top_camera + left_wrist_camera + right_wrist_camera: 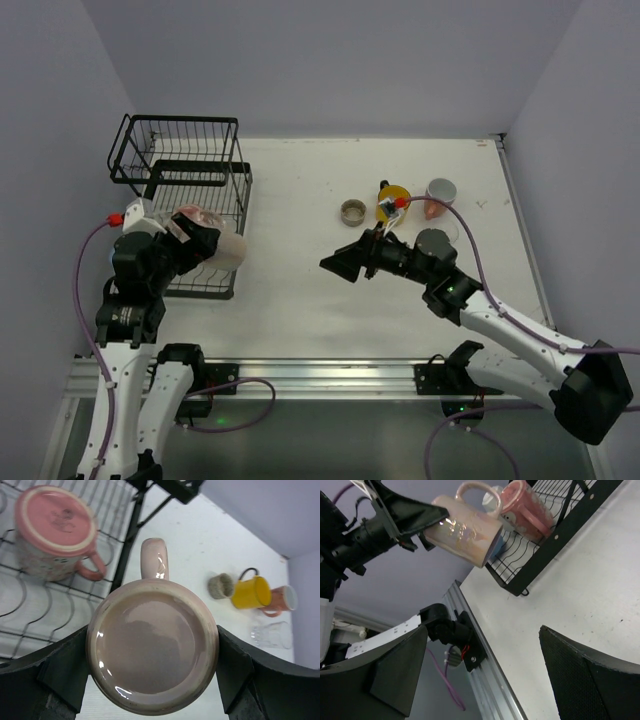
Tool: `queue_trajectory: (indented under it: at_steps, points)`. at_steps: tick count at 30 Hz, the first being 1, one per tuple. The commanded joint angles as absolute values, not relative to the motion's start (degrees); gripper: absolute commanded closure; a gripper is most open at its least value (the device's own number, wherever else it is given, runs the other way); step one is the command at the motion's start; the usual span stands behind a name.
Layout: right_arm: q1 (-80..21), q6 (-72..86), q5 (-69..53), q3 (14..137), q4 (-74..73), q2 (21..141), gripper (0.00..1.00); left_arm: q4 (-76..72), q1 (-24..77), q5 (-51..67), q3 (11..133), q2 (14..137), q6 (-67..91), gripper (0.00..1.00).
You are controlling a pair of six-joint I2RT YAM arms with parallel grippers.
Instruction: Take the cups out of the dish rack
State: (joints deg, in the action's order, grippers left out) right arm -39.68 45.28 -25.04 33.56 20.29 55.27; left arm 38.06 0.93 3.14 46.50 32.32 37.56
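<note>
My left gripper (pixel 205 245) is shut on a beige mug (pixel 228 248), gripped across its body. The left wrist view shows the mug's round base (pixel 152 652) between both fingers, handle pointing away. It hangs in the air by the right edge of the black wire dish rack (pixel 190 200). A pink mug (pixel 55 532) stands upside down on the rack's lower tray (pixel 30 605). My right gripper (pixel 345 262) hovers open and empty over the middle of the table, facing the held beige mug (pixel 465 530).
On the table at the back right stand a small grey-beige cup (pixel 352 211), a yellow mug (pixel 393 200), a salmon-orange mug (pixel 438 196) and a clear glass (pixel 271 634). The metal rail (pixel 490 680) runs along the table's near edge.
</note>
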Motion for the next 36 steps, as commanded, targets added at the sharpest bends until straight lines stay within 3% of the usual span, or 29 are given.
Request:
queue_trajectory:
  at_steps: [1, 4, 10, 18, 25, 28, 31, 32, 33, 34, 36]
  points:
    - [-43.06, 45.18, -22.94, 36.04, 27.42, 57.73, 0.05, 21.38, 1.32, 20.51, 48.18, 30.94, 45.58, 0.75]
    - [-45.52, 45.7, -21.1, 35.77, 30.4, 59.23, 0.05, 8.56, 2.02, 28.71, 42.38, 30.94, 53.66, 0.76]
    - [-48.16, 47.9, -19.16, 37.09, 36.21, 62.22, 0.12, -13.4, 7.81, 32.86, 34.02, 32.87, 64.48, 0.79]
    - [-49.74, 48.86, -14.95, 40.08, 37.7, 65.04, 0.14, -21.71, 14.59, 31.02, 30.06, 32.17, 70.13, 0.8]
    - [-51.68, 51.23, -16.08, 45.0, 41.13, 69.51, 0.41, -22.15, 14.94, 30.94, 26.72, 29.8, 71.1, 0.74]
    - [-52.21, 52.99, -16.35, 45.61, 43.94, 71.71, 0.48, -22.15, 15.03, 31.46, 25.58, 29.44, 71.02, 0.65]
    - [-52.12, 54.05, -16.35, 45.53, 46.14, 72.77, 0.57, -22.15, 15.03, 31.99, 24.52, 29.36, 70.75, 0.47]
    - [-52.12, 54.05, -16.17, 45.44, 46.32, 73.12, 0.61, -22.06, 15.03, 32.17, 24.26, 29.62, 70.58, 0.34]
    - [-52.12, 54.05, -16.0, 45.27, 46.14, 72.95, 0.76, -21.97, 15.03, 32.43, 24.26, 29.62, 69.88, 0.28]
    - [-52.12, 54.05, -15.13, 45.09, 45.19, 72.69, 0.83, -21.71, 15.03, 32.61, 24.34, 29.97, 69.53, 0.18]
    - [-52.12, 52.75, -14.07, 44.12, 43.51, 70.94, 0.96, -21.1, 15.03, 32.87, 24.96, 30.32, 68.3, 0.09]
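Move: Still clamped around the body, the pale cup sits with its middle about 3 cm ahead of the left hand. The open right gripper it is taken to is some 28 cm to that hand's right, 4 cm nearer and 2 cm higher; from the right hand the cup is about 27 cm left, 6 cm ahead and 3 cm lower. The pink mug in the rack stands roughly 12 cm ahead, 6 cm left and 17 cm below the left hand. Swinging the held cup rightward out from over the rack, the left hand travels about 14 cm right and some 6 cm up towards the right gripper, rolling its left side down and turning clockwise. The right hand comes left to meet it, also rising, and late on closes its wide-open fingers, pinching the wall at the cup's mouth; the left keeps its grip. ##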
